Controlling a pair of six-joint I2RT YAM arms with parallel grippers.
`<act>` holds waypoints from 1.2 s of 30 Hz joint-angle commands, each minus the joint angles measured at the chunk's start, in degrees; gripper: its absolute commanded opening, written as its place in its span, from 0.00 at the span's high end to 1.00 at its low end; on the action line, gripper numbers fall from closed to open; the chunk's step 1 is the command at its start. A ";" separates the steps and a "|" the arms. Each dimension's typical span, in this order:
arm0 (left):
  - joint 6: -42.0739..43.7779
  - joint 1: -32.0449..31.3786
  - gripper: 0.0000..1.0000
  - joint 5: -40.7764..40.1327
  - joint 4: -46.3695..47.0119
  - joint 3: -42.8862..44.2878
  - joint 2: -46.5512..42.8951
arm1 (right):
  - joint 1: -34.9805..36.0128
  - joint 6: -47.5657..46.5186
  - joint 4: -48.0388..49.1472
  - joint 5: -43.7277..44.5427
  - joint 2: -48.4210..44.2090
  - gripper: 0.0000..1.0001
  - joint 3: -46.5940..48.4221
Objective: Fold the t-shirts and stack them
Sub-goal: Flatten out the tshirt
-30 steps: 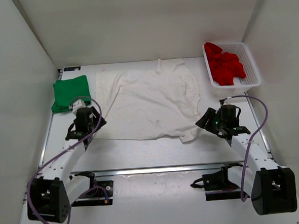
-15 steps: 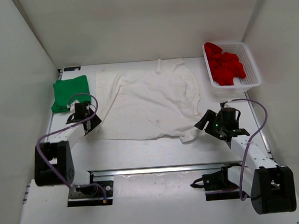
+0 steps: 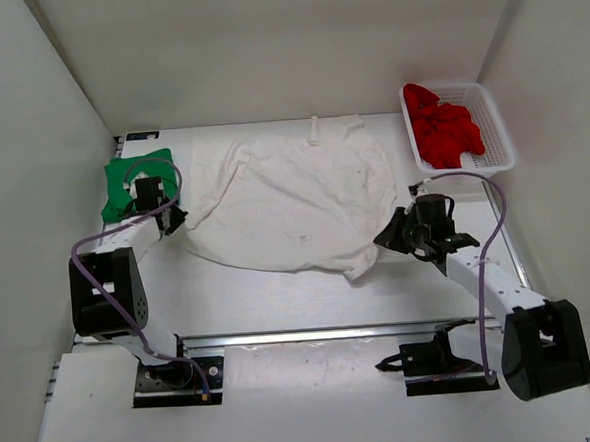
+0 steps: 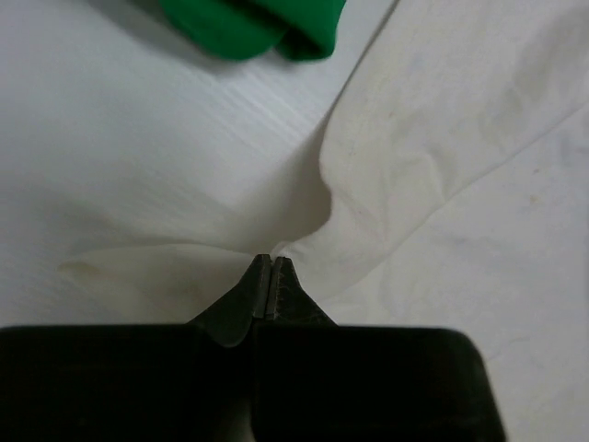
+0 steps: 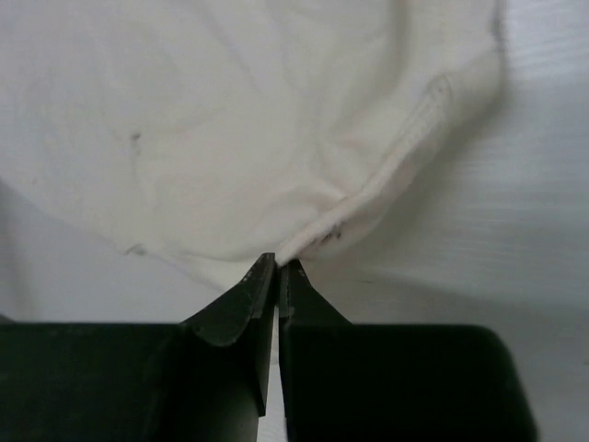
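Note:
The white t-shirt lies spread in the middle of the table. My left gripper is shut on its near left corner, lifted a little off the table. My right gripper is shut on its near right hem, also lifted. The near edge of the shirt curves up between the two grippers. The folded green t-shirt lies at the far left, partly behind my left wrist, and shows at the top of the left wrist view. The red t-shirt lies crumpled in the basket.
The white mesh basket stands at the far right corner. White walls close the table on the left, back and right. A rail runs along the near edge by the arm bases.
Both grippers have moved away from me, carrying the shirt's near corners. The near edge of the white shirt has lifted and shifted toward the back. The left arm has swung up close to the green shirt.

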 commanded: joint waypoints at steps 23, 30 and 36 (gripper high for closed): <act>0.86 0.80 1.00 0.84 1.66 12.43 7.85 | -10.21 -0.29 6.97 -15.39 13.26 1.00 17.09; 1.03 0.89 0.94 0.84 1.32 15.24 9.78 | -11.26 -3.01 2.50 -8.54 29.55 0.85 35.81; 0.41 2.65 0.60 -0.81 2.64 16.37 8.73 | -11.36 -0.55 4.17 -4.59 19.75 0.55 26.54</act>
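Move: My right hand grips the near right corner of the white t-shirt, whose middle lies about 14 cm ahead, 22 cm to the left and 6 cm below it. The white basket is roughly 28 cm ahead and 22 cm to the right of that hand. From my left hand, shut on the shirt's left side, the shirt's middle is some 5 cm ahead, 29 cm to the right and 4 cm below, and the green t-shirt is 10 cm ahead and 11 cm left. I whip my right hand's corner of the white shirt up about 24 cm, tipping the fingers up and swinging slightly left, then bring it back down low. I carry it forward and a little right beside the shirt, ending 16 cm farther out, and let go as the hand rises again. My left hand keeps its pinch while easing some 7 cm forward past the green shirt's near right corner, then starts opening. ##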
